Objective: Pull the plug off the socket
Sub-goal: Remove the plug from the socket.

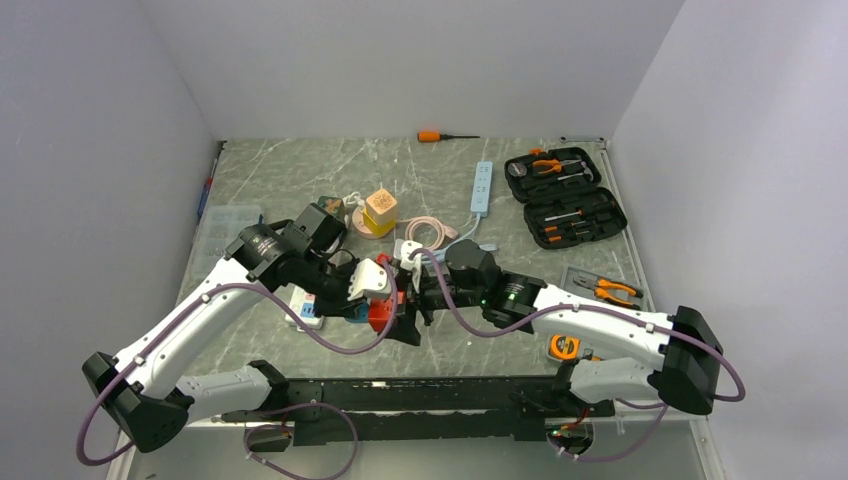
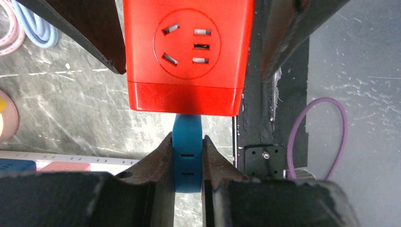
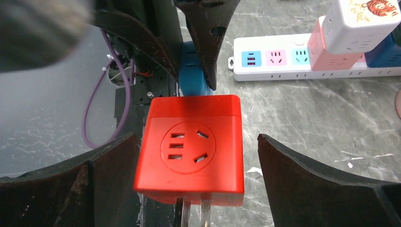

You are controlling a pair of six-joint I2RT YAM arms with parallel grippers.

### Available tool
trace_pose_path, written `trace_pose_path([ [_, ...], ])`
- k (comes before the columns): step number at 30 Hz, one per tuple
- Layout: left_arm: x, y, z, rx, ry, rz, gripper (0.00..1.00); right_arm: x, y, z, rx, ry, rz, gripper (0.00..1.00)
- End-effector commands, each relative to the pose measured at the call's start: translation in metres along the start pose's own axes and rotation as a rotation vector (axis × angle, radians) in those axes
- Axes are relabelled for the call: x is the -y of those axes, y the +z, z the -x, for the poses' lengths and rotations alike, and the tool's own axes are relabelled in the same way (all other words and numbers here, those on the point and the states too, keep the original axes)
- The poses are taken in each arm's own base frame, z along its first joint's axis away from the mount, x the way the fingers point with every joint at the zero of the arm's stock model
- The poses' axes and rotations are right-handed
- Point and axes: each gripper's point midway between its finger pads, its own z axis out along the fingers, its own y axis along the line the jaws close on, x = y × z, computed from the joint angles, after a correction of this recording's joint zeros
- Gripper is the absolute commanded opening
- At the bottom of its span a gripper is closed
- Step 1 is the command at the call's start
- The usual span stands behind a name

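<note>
A red cube plug (image 3: 191, 151) hangs in the air with two bare metal prongs (image 3: 191, 215) showing beneath it, still joined to a blue piece. The blue piece (image 2: 188, 156) sticks out of the cube's far side, and my left gripper (image 2: 188, 151) is shut on that piece. My right gripper (image 3: 194, 142) is open and straddles the red cube, with a gap on its right side. A white strip with pastel outlets lies on the table behind; a pink cube (image 3: 331, 56) and a white cube (image 3: 359, 23) are stacked on it. From above, both grippers meet at the red cube (image 1: 380, 312).
An open black tool case (image 1: 565, 195) sits at the back right, with an orange screwdriver (image 1: 440, 136) at the far edge. A light blue strip (image 1: 483, 186), a pink disc with coiled cable (image 1: 420, 232), a pliers tray (image 1: 600, 290) and a tape measure (image 1: 565, 347) lie around.
</note>
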Motion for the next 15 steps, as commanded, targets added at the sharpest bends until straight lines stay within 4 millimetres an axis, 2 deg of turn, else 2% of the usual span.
trace_pose_path([
  [1, 0.003, -0.012, 0.023, 0.082, 0.046, -0.010, 0.00, 0.003, 0.009, 0.021, 0.037, -0.047, -0.030, 0.97],
  [3, 0.003, -0.014, 0.024, 0.083, 0.052, -0.010, 0.00, 0.006, 0.012, 0.020, 0.034, -0.047, -0.048, 0.93],
  [6, 0.004, -0.015, 0.023, 0.077, 0.054, -0.010, 0.00, 0.010, 0.013, 0.021, 0.044, -0.057, -0.074, 0.79],
  [9, 0.004, -0.015, 0.023, 0.076, 0.052, -0.011, 0.00, 0.010, 0.012, 0.024, 0.056, -0.061, -0.084, 0.50],
  [15, 0.005, -0.016, 0.018, 0.055, 0.057, -0.008, 0.00, 0.005, 0.010, 0.014, 0.006, -0.047, -0.060, 0.13],
])
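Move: The red socket cube, still joined to the blue plug in the left fingers, sits between the open right fingers, about 2 cm left of the right hand and level with it. The blue plug is about 7 cm left, the light-blue cable some 11 cm ahead, 3 cm right and 18 cm lower. From the left hand, the red cube lies about 6 cm right, level. The right hand eases about 1 cm left, its fingers pinching the red cube; the left keeps the blue plug. ##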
